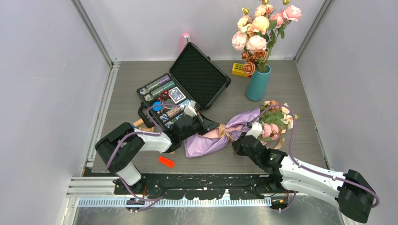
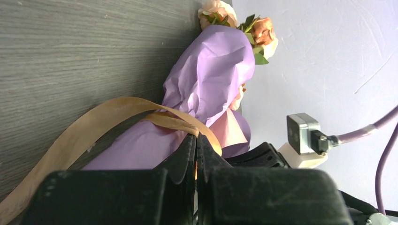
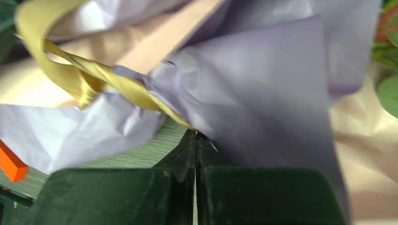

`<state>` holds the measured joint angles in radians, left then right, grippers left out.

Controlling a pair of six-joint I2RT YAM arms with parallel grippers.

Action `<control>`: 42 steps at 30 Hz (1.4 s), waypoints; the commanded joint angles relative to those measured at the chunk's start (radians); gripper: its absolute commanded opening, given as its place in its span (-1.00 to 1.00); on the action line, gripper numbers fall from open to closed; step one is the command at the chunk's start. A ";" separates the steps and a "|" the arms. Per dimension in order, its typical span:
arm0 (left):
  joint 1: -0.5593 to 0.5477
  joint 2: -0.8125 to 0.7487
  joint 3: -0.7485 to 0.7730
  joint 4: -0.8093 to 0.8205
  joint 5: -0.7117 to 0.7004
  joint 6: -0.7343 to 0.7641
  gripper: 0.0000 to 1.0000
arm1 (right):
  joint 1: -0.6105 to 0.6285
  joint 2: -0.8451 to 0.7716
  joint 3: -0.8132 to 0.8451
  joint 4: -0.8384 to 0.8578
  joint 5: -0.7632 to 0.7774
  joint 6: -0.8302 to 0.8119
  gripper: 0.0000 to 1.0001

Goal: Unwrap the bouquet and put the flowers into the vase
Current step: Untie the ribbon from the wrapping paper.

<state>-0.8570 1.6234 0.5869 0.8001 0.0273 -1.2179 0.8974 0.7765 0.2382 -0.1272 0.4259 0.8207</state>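
The bouquet (image 1: pixel 209 140) lies across the middle of the table, lilac paper over pink, tied at the waist with tan ribbon (image 1: pixel 226 131). Its flowers (image 1: pixel 277 121), small pink and peach roses, point to the right. My left gripper (image 1: pixel 206 127) comes in from the left and is shut on a ribbon strand (image 2: pixel 108 117) beside the lilac paper (image 2: pixel 211 70). My right gripper (image 1: pixel 238 139) comes in from the right, shut with a ribbon strand (image 3: pixel 70 70) running into its tips (image 3: pixel 195 135). The teal vase (image 1: pixel 258 83) stands behind and holds a big bunch of pink-cream roses (image 1: pixel 260 26).
An open black case (image 1: pixel 199 75) with small items in its tray sits at the back centre-left. A yellow block (image 1: pixel 238 69) lies left of the vase. An orange block (image 1: pixel 165 161) lies near the front edge, also visible as the orange block (image 3: pixel 9 164).
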 commanded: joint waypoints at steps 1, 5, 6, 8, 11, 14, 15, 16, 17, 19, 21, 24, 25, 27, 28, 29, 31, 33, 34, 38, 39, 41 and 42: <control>0.015 -0.068 0.012 -0.045 -0.019 0.060 -1.00 | 0.002 -0.015 0.002 -0.060 0.045 0.039 -1.00; 0.029 -0.090 -0.006 -0.051 -0.019 0.060 -1.00 | 0.002 -0.015 0.016 -0.084 0.039 0.048 -1.00; 0.032 -0.094 -0.009 -0.056 -0.019 0.061 -1.00 | 0.002 -0.017 0.017 -0.090 0.038 0.051 -1.00; 0.035 -0.101 -0.010 -0.070 -0.019 0.065 -1.00 | 0.002 -0.025 0.017 -0.091 0.023 0.046 -1.00; 0.035 -0.106 -0.011 -0.087 -0.010 0.070 -1.00 | 0.001 -0.051 0.028 -0.076 -0.024 0.009 -0.98; 0.038 -0.109 -0.017 -0.098 -0.003 0.070 -1.00 | 0.002 -0.081 0.060 -0.083 -0.087 -0.048 -0.83; 0.040 -0.110 -0.015 -0.104 0.002 0.072 -1.00 | 0.002 -0.085 0.083 -0.087 -0.107 -0.060 -0.74; 0.041 -0.110 -0.015 -0.110 0.006 0.073 -1.00 | 0.002 -0.089 0.095 -0.099 -0.115 -0.081 -0.70; 0.042 -0.110 -0.014 -0.116 0.009 0.073 -1.00 | 0.001 -0.089 0.120 -0.105 -0.131 -0.091 -0.63; 0.042 -0.109 -0.015 -0.123 0.013 0.075 -1.00 | 0.001 -0.071 0.161 -0.120 -0.149 -0.117 -0.55; 0.044 -0.111 -0.015 -0.128 0.018 0.075 -1.00 | 0.001 -0.019 0.205 -0.133 -0.165 -0.153 -0.51; 0.044 -0.112 -0.016 -0.132 0.020 0.073 -1.00 | 0.002 0.049 0.257 -0.137 -0.173 -0.176 -0.48; 0.044 -0.114 -0.018 -0.134 0.020 0.074 -1.00 | 0.002 0.081 0.275 -0.133 -0.175 -0.186 -0.46; 0.044 -0.114 -0.020 -0.136 0.020 0.071 -1.00 | 0.001 0.128 0.292 -0.102 -0.179 -0.198 -0.43; 0.044 -0.114 -0.020 -0.137 0.022 0.071 -1.00 | 0.001 0.142 0.296 -0.095 -0.178 -0.202 -0.43; 0.044 -0.114 -0.021 -0.136 0.023 0.069 -1.00 | 0.001 0.169 0.305 -0.084 -0.175 -0.209 -0.41; 0.044 -0.115 -0.022 -0.136 0.026 0.069 -1.00 | 0.001 0.203 0.315 -0.076 -0.161 -0.214 -0.38; 0.044 -0.117 -0.021 -0.137 0.028 0.069 -1.00 | 0.001 0.227 0.324 -0.069 -0.149 -0.218 -0.36; 0.044 -0.117 -0.022 -0.140 0.028 0.069 -1.00 | 0.000 0.232 0.327 -0.066 -0.138 -0.221 -0.35; 0.044 -0.117 -0.023 -0.139 0.029 0.068 -1.00 | 0.000 0.258 0.341 -0.057 -0.094 -0.241 -0.28; 0.044 -0.117 -0.022 -0.138 0.031 0.067 -1.00 | -0.001 0.263 0.345 -0.057 -0.089 -0.245 -0.25; 0.044 -0.117 -0.022 -0.138 0.032 0.067 -1.00 | -0.001 0.284 0.356 -0.057 -0.078 -0.256 -0.22; 0.044 -0.118 -0.021 -0.138 0.032 0.067 -1.00 | -0.002 0.300 0.363 -0.056 -0.076 -0.260 -0.21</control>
<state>-0.8181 1.5417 0.5690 0.6422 0.0479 -1.1667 0.8967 1.0443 0.5423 -0.2359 0.2955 0.5980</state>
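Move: The ribbon's knot on the wrapped bouquet lies about 5 cm to the left of my right fingers and 2 cm ahead, at nearly their height; those fingers are already shut on its twisted tail. The flower heads are roughly 14 cm to the right and 8 cm ahead, the orange block some 28 cm left and 9 cm back, a little lower. From my left hand, gripping the ribbon loop, the knot is about 4 cm right, 3 cm back and 5 cm below. With my right hand I first draw the pinched tail back, down and to the right a little over 1 cm each way, then open the fingers and let go, arc up and about 5 cm left towards the knot, and sink some 2 cm from the top of the arc, fingers still spreading over the twisted ribbon. My left hand keeps its pinch on the loop, easing 2 cm left and sinking slightly. ##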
